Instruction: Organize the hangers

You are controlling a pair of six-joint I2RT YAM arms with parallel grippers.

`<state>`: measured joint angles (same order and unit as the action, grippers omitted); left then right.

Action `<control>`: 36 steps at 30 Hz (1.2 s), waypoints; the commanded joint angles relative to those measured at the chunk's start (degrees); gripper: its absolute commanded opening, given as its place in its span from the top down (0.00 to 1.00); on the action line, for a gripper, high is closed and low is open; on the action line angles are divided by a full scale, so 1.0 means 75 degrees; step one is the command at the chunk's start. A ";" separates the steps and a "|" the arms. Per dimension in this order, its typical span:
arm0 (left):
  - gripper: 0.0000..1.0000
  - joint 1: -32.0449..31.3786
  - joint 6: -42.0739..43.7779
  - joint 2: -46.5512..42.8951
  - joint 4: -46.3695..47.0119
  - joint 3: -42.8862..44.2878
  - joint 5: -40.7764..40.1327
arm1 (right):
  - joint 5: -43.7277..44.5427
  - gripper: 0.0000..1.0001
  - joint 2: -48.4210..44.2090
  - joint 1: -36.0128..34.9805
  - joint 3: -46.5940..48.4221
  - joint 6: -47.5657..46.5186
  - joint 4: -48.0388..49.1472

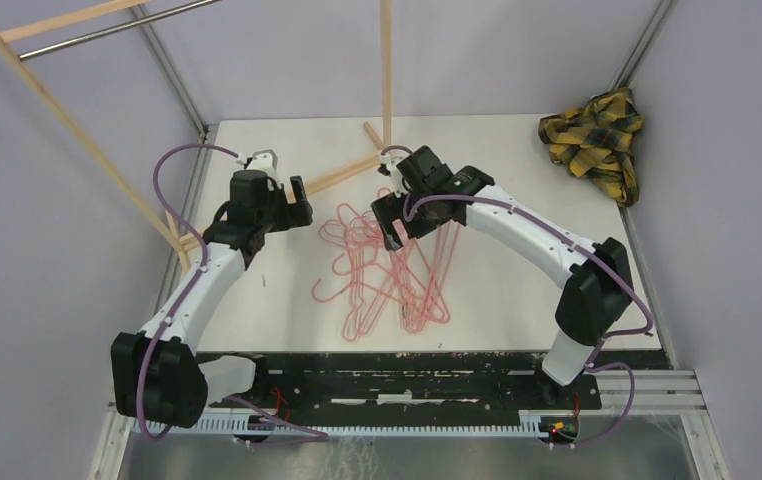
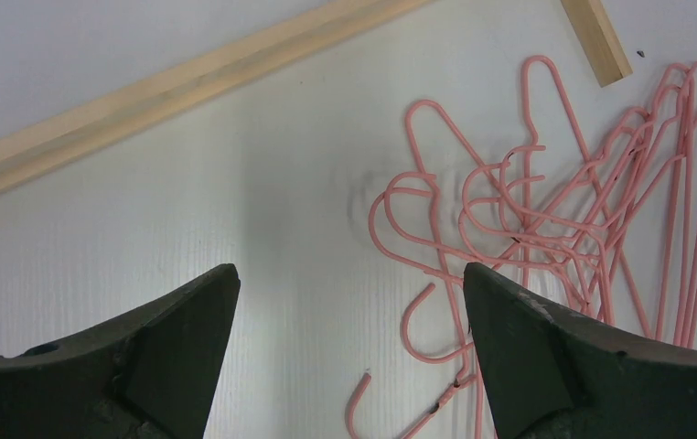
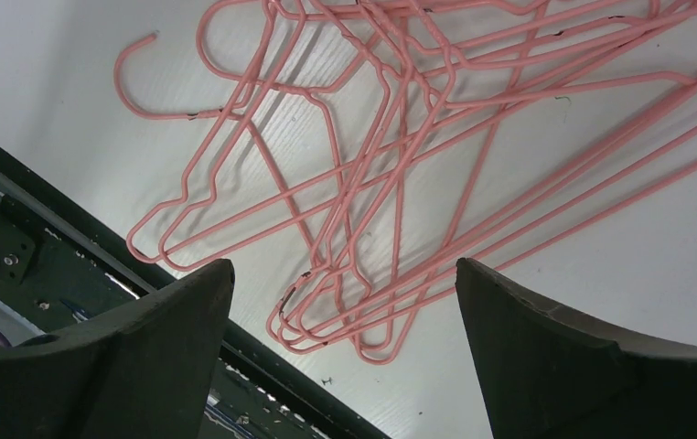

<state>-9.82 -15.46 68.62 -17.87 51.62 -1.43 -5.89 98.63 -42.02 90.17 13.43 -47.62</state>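
Note:
Several thin pink wire hangers (image 1: 387, 275) lie in a tangled pile on the white table, hooks mostly pointing away from the arms. My left gripper (image 1: 301, 200) hovers just left of the pile, open and empty. In the left wrist view the left gripper (image 2: 349, 274) stands over bare table, with the hangers' hooks (image 2: 528, 210) to its right. My right gripper (image 1: 389, 222) hangs above the pile's far end, open. The right wrist view shows the right gripper (image 3: 345, 265) wide apart, with the hangers (image 3: 391, 165) below it and nothing held.
A wooden rack frame (image 1: 337, 175) with a metal bar (image 1: 107, 30) stands at the back left; its base slat (image 2: 180, 82) lies near my left gripper. A yellow-black plaid cloth (image 1: 597, 135) sits at the back right. The black front rail (image 3: 52, 247) borders the table.

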 commanded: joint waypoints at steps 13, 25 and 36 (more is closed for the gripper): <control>0.01 0.0009 -0.0565 -0.0324 0.0209 -0.0252 -0.0101 | 0.0684 0.67 0.1170 0.0031 -0.0039 0.0458 0.0734; 0.01 0.0004 -0.0895 -0.0530 0.0363 -0.0706 -0.0009 | 0.0110 0.62 0.2665 0.0498 0.0270 0.0859 0.1082; 0.01 0.0007 -0.1062 -0.0441 0.0461 -0.0809 -0.0009 | -0.0179 0.81 0.2731 0.0629 -0.0036 0.0839 0.1189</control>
<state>-9.82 -20.75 65.73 -17.37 45.56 -1.43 -5.80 119.87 -37.69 89.89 19.31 -40.69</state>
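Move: The hanger wire that the right hand goes for lies about 4 cm ahead of it, 1 cm to its right and some 15 cm below, amid the tangled hangers. Straight hanger legs run roughly 4 cm to the right of that hand and the hangers' bottom bends lie about 11 cm back and 2 cm to its right, both on the table. A lone hook stands some 17 cm to its left and 4 cm back. From the left hand that wire is about 23 cm to the right, 1 cm back and 15 cm below. One hanger wire ends up between the right fingertips, its jaws narrowing from wide open to about a quarter; that hand sinks some 14 cm into the pile, reaching about 4 cm forward on the way, and turns slightly clockwise with its wrist tilting 10 to 15 degrees. The left hand, still wide open and touching nothing, eases 2 to 3 cm down and back. ##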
